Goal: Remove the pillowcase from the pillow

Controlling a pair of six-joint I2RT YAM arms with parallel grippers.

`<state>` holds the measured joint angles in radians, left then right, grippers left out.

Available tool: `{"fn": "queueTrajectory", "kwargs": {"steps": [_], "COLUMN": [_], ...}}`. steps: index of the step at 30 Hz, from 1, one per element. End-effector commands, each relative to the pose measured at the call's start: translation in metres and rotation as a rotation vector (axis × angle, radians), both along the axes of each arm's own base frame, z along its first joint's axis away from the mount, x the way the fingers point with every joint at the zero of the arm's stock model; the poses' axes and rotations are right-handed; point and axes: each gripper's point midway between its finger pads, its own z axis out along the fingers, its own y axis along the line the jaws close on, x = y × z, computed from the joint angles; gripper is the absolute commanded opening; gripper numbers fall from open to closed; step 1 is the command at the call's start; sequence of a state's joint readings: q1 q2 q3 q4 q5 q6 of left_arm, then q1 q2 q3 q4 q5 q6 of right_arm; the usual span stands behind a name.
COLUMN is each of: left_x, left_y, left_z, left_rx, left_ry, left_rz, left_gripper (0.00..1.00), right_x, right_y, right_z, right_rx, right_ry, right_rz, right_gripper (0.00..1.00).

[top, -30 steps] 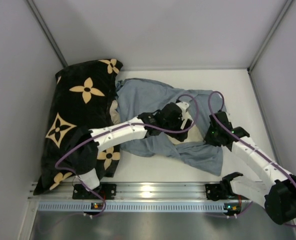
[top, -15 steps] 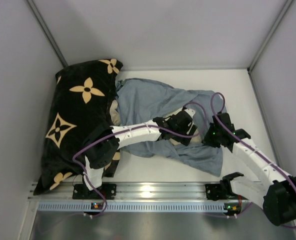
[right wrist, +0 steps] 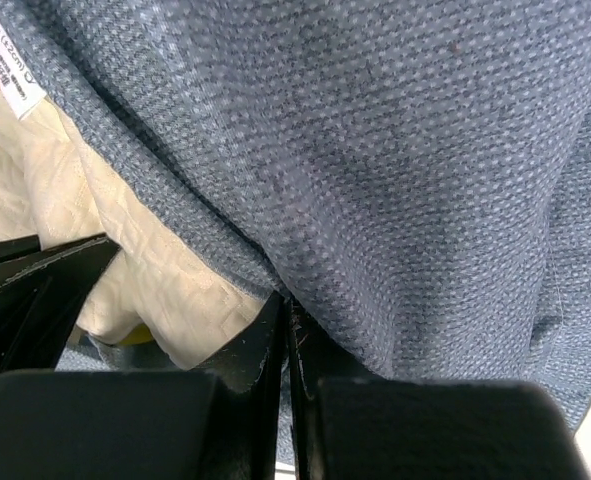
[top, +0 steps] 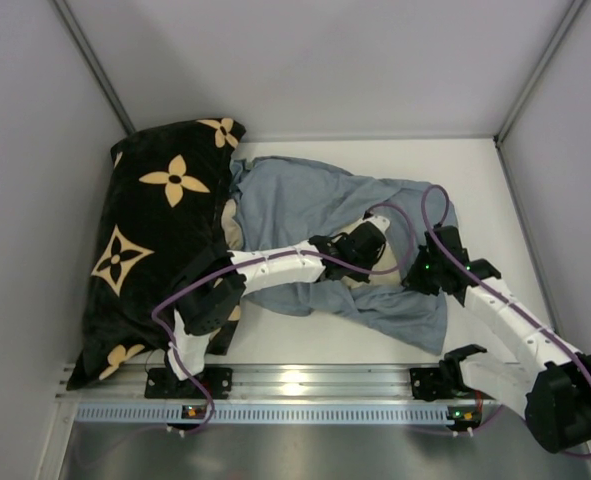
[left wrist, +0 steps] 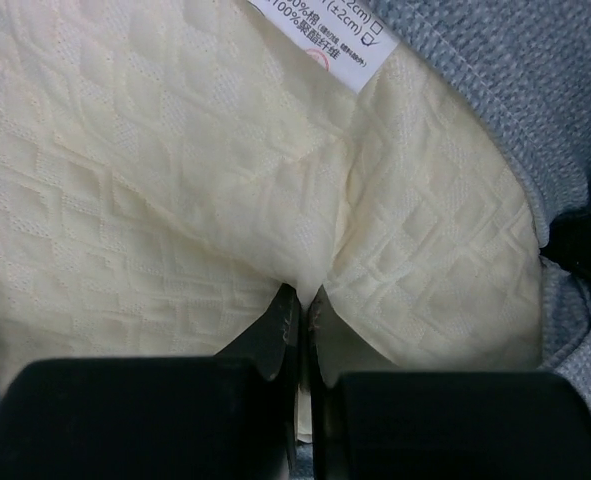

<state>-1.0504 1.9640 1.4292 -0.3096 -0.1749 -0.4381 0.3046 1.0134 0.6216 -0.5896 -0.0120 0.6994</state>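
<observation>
The pillowcase [top: 295, 195] lies crumpled mid-table with its plain blue-grey side out. The cream textured pillow [left wrist: 175, 200] shows in its opening, with a white care label [left wrist: 325, 30] at the edge. My left gripper [top: 370, 248] reaches into that opening; in the left wrist view its jaws [left wrist: 302, 295] are shut on a pinched fold of the pillow's cream fabric. Just to the right, my right gripper [top: 415, 275] is shut on the blue-grey pillowcase [right wrist: 425, 150] edge, the pillow [right wrist: 165, 280] beside its fingers.
A black cushion with tan flower motifs [top: 165, 230] lies along the left wall, its near end just behind the left arm's base. White walls enclose the table on three sides. The metal rail [top: 295, 385] runs along the near edge.
My left arm has reached down into the pillowcase opening and its jaws have shut on the pillow fabric. The right gripper has stayed shut, shifting slightly.
</observation>
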Motion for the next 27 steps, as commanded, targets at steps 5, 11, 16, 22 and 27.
{"fn": "queueTrajectory", "kwargs": {"steps": [5,11,16,22,27], "left_x": [0.039,0.096,0.115,0.111,0.118], "left_y": [0.003,0.051,0.064,0.056,0.06], "left_z": [0.071,0.165,0.202,0.23,0.282], "left_rx": [-0.15,-0.274,-0.355,-0.442,-0.56], "left_ry": [-0.117,-0.182,-0.192,-0.163,-0.194], "left_rz": [0.114,0.27,0.308,0.284,0.292], "left_gripper": [0.0,0.0,0.0,0.0,0.0], "right_x": [-0.008,-0.009,-0.011,-0.015,-0.017], "right_y": [0.003,0.005,0.007,0.005,0.015], "right_z": [-0.002,0.0,-0.003,-0.019,-0.034], "right_rx": [0.025,0.037,0.046,0.022,-0.006], "right_ry": [0.005,-0.006,-0.008,0.019,0.06], "right_rz": [0.023,0.025,0.039,0.028,0.053], "right_gripper": [0.0,0.0,0.0,0.0,0.0]}}
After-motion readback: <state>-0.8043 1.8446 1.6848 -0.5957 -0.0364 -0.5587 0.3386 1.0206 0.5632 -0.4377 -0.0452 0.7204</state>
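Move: The left fingers are already shut on the cream pillow. Its bared patch is centred about 6 cm ahead and 3 cm to their right, and the blue pillowcase's middle lies some 8 cm ahead and 4 cm left, slightly below. The rim of the pillowcase, already pinched by the right fingers, is roughly 11 cm to the left hand's right and 1 cm nearer. From the right hand, the pillow's bared patch is about 8 cm ahead and 8 cm left. Keeping its pinch on the cream pillow, the left hand starts slowly, then pulls it up by some 12 cm and forward and left over the blue pillowcase, away from the right hand, turning counter-clockwise a little as its left side dips. The right hand keeps hold of the pillowcase rim, rising about 2 cm with a slight drift forward and left, then sinking back to about its starting height and ending some 2 cm farther left. ##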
